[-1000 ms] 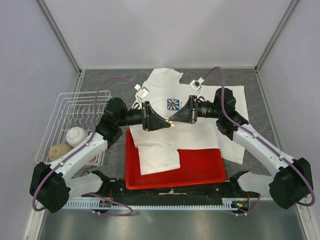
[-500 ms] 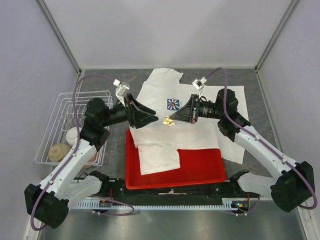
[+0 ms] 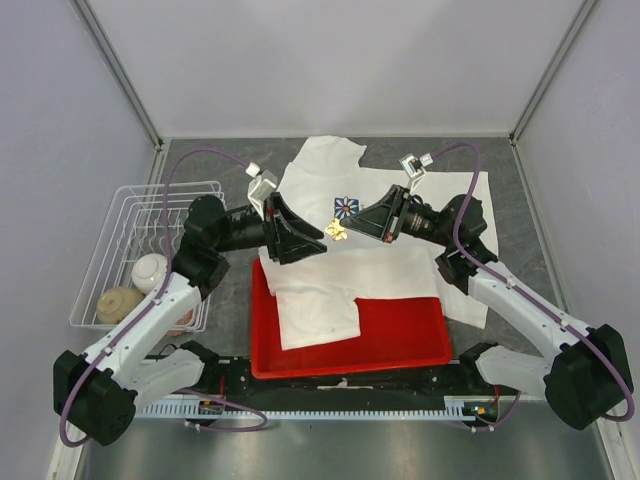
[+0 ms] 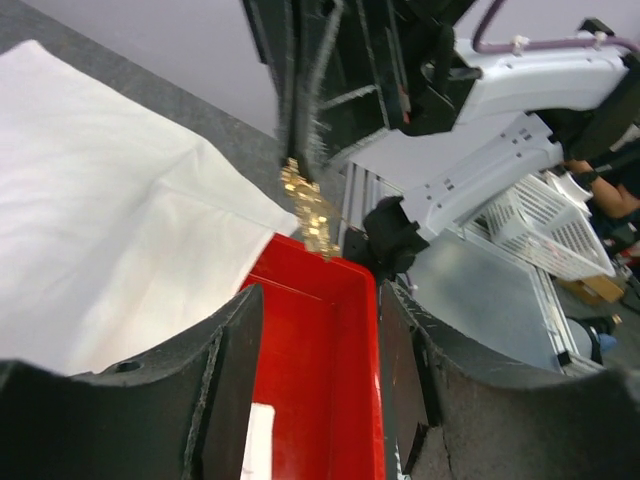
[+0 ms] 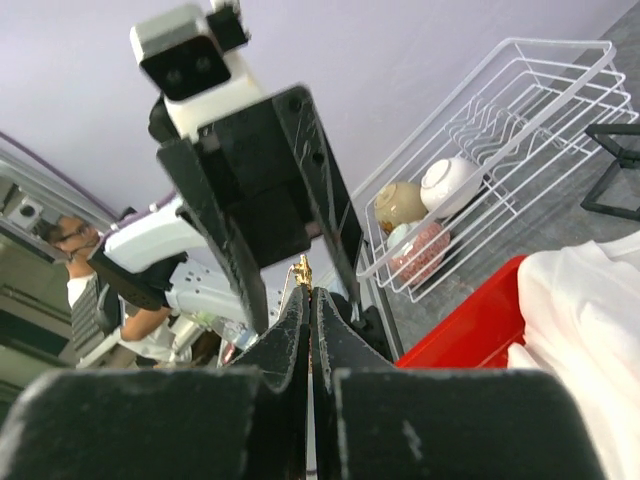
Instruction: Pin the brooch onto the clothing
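Note:
The brooch (image 3: pixel 338 231), a tiny gold ornament, hangs in the air above the clothing (image 3: pixel 325 170), a white T-shirt spread on the table with a blue daisy print (image 3: pixel 347 207). My right gripper (image 3: pixel 347 230) is shut on the brooch (image 5: pixel 303 270), which sticks out past its tips. My left gripper (image 3: pixel 322 245) faces it from the left, open with nothing between its jaws. In the left wrist view the brooch (image 4: pixel 308 210) dangles from the right gripper's fingers (image 4: pixel 300 90), just beyond my open left gripper (image 4: pixel 320 300). In the right wrist view the left fingers (image 5: pixel 235 230) stand either side of the brooch.
A red tray (image 3: pixel 400 335) lies at the near edge under the shirt's hem, with a sleeve of the shirt on it. A white wire basket (image 3: pixel 120 250) with bowls (image 3: pixel 153 270) stands on the left. Walls enclose the table on three sides.
My left gripper opened and let go of the brooch, drew back left, then came partway back. My right gripper kept the brooch and raised it a little.

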Controlling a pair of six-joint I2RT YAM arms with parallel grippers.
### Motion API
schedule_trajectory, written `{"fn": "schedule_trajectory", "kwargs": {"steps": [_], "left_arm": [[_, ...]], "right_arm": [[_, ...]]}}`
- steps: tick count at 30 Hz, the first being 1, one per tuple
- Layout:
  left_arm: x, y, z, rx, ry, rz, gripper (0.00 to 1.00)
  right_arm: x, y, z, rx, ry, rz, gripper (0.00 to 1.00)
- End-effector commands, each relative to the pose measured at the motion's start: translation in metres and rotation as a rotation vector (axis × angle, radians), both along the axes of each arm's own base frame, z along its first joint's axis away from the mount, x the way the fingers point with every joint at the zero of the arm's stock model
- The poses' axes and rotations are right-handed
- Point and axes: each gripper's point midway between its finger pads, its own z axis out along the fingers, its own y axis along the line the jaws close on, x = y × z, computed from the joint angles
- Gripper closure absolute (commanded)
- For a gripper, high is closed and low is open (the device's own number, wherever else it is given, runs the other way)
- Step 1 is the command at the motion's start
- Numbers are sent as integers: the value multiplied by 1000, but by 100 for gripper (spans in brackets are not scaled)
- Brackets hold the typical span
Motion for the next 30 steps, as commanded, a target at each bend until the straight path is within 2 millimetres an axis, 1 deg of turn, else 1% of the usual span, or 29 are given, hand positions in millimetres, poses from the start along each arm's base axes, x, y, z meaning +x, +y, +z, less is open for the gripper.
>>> {"fn": "schedule_trajectory", "kwargs": {"steps": [1, 3, 6, 11, 17, 20, 21, 23, 26, 27, 30], "left_arm": [[-19, -15, 10, -42, -43, -74, 44], [-19, -19, 12, -48, -52, -79, 47], [-11, -21, 15, -58, -62, -49, 51], [-4, -23, 16, -73, -33, -29, 53], [-1, -28, 17, -79, -33, -30, 53], [1, -29, 18, -81, -34, -25, 61], [1, -30, 19, -82, -31, -26, 66], [1, -30, 18, -80, -25, -24, 70], [2, -29, 17, -77, -17, -21, 79], [1, -29, 17, -77, -14, -24, 83], [-3, -28, 14, -62, -4, -32, 94]], "right_arm": [[-1, -3, 32, 106, -61, -51, 100], [0, -3, 32, 109, -61, -56, 100], [-1, -4, 30, 108, -58, -60, 100], [-4, -3, 26, 102, -55, -57, 100], [-5, -2, 24, 102, -51, -57, 100], [-7, -2, 25, 105, -51, -52, 100], [-6, -2, 24, 104, -53, -53, 100], [-8, -2, 25, 103, -57, -51, 100], [-8, -3, 22, 96, -55, -51, 100], [-9, -2, 20, 90, -55, -48, 100], [-11, -3, 18, 73, -66, -48, 100]]}}
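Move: The gold brooch sticks out of the right hand's shut fingertips, roughly 2 cm to that hand's left and level with it. From the open left hand, the brooch is about 5 cm to the right, 2 cm ahead and 1 cm higher. Far below the left hand, by some 30 cm, are the clothing's flower print, about 15 cm ahead and 6 cm right, and the red bin, centred roughly 8 cm back and 7 cm right. Left hand goes about 3 cm right, swinging back then forward, and pinches the right-held brooch's free end. ##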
